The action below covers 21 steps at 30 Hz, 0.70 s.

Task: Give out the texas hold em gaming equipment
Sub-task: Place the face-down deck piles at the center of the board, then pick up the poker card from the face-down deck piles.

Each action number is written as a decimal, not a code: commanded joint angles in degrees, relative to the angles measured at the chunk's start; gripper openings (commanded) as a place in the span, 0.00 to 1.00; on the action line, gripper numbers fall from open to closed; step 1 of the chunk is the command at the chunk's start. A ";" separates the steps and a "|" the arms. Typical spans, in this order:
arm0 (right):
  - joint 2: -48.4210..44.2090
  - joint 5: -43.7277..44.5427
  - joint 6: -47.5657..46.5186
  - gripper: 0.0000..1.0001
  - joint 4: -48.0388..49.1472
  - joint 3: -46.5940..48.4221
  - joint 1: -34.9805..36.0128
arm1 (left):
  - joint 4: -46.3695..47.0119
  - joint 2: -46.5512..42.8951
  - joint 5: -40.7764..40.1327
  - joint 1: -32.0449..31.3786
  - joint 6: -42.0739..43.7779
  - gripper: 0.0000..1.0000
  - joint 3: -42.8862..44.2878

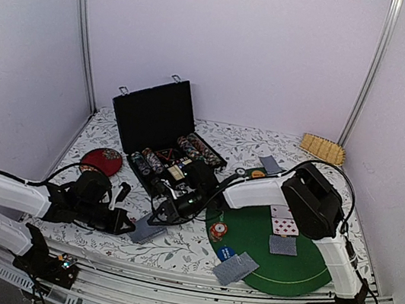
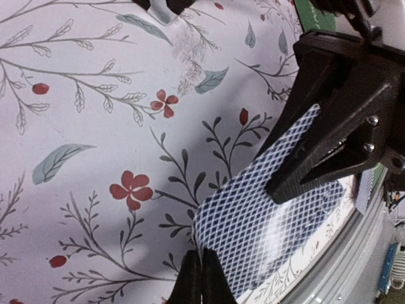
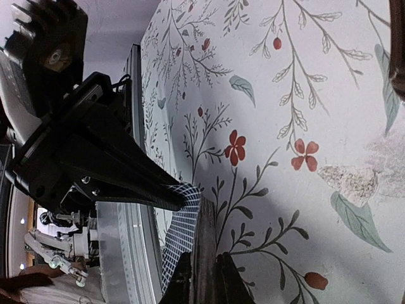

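Note:
A playing card point(image 1: 145, 229) with a blue-white lattice back hangs just above the flowered cloth near the front edge. My left gripper point(image 2: 200, 269) is shut on one corner of this card point(image 2: 266, 215). My right gripper point(image 3: 204, 278) is shut on a thin deck of cards point(image 3: 205, 234), seen edge-on, and the lattice card point(image 3: 180, 234) peels off its side. The left gripper point(image 3: 180, 199) pinches the card's far end there. In the top view, the left gripper point(image 1: 129, 227) and right gripper point(image 1: 160, 213) meet over the card. Striped poker chips point(image 1: 187, 153) fill the case.
An open black case point(image 1: 163, 119) stands at the back, with a dark-red dish point(image 1: 102, 160) to its left. The green felt mat point(image 1: 298, 279) on the right carries face-up cards point(image 1: 283, 225), face-down cards point(image 1: 236, 268), a chip point(image 1: 218, 230) and a blue disc point(image 1: 226, 252). A bamboo mat point(image 1: 322, 149) lies far right.

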 commanded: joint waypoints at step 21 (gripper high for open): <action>-2.64 12.57 -9.31 0.52 -11.50 4.79 -0.27 | -11.51 -11.42 -1.18 -0.71 0.82 0.00 2.06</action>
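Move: The face-down deck pile is already held between my hands, close to the table. Its middle is roughly 4 cm right of my left hand and 1 cm back, and about 3 cm left and 4 cm back from my right. Measured from my right hand, the chip case is some 20 cm ahead and 3 cm right, the red chip about 18 cm right and 1 cm back, and the deck on the board edge roughly 25 cm right and 12 cm back. I open my right fingers from nearly shut to about half open, ending their pinch on the deck pile, and ease that hand about 2 cm forward towards the chip case as its wrist turns some 10 degrees. My left fingers stay shut on the deck's other end; that hand barely moves at first, then rises about 1.5 cm and drifts a little left. ##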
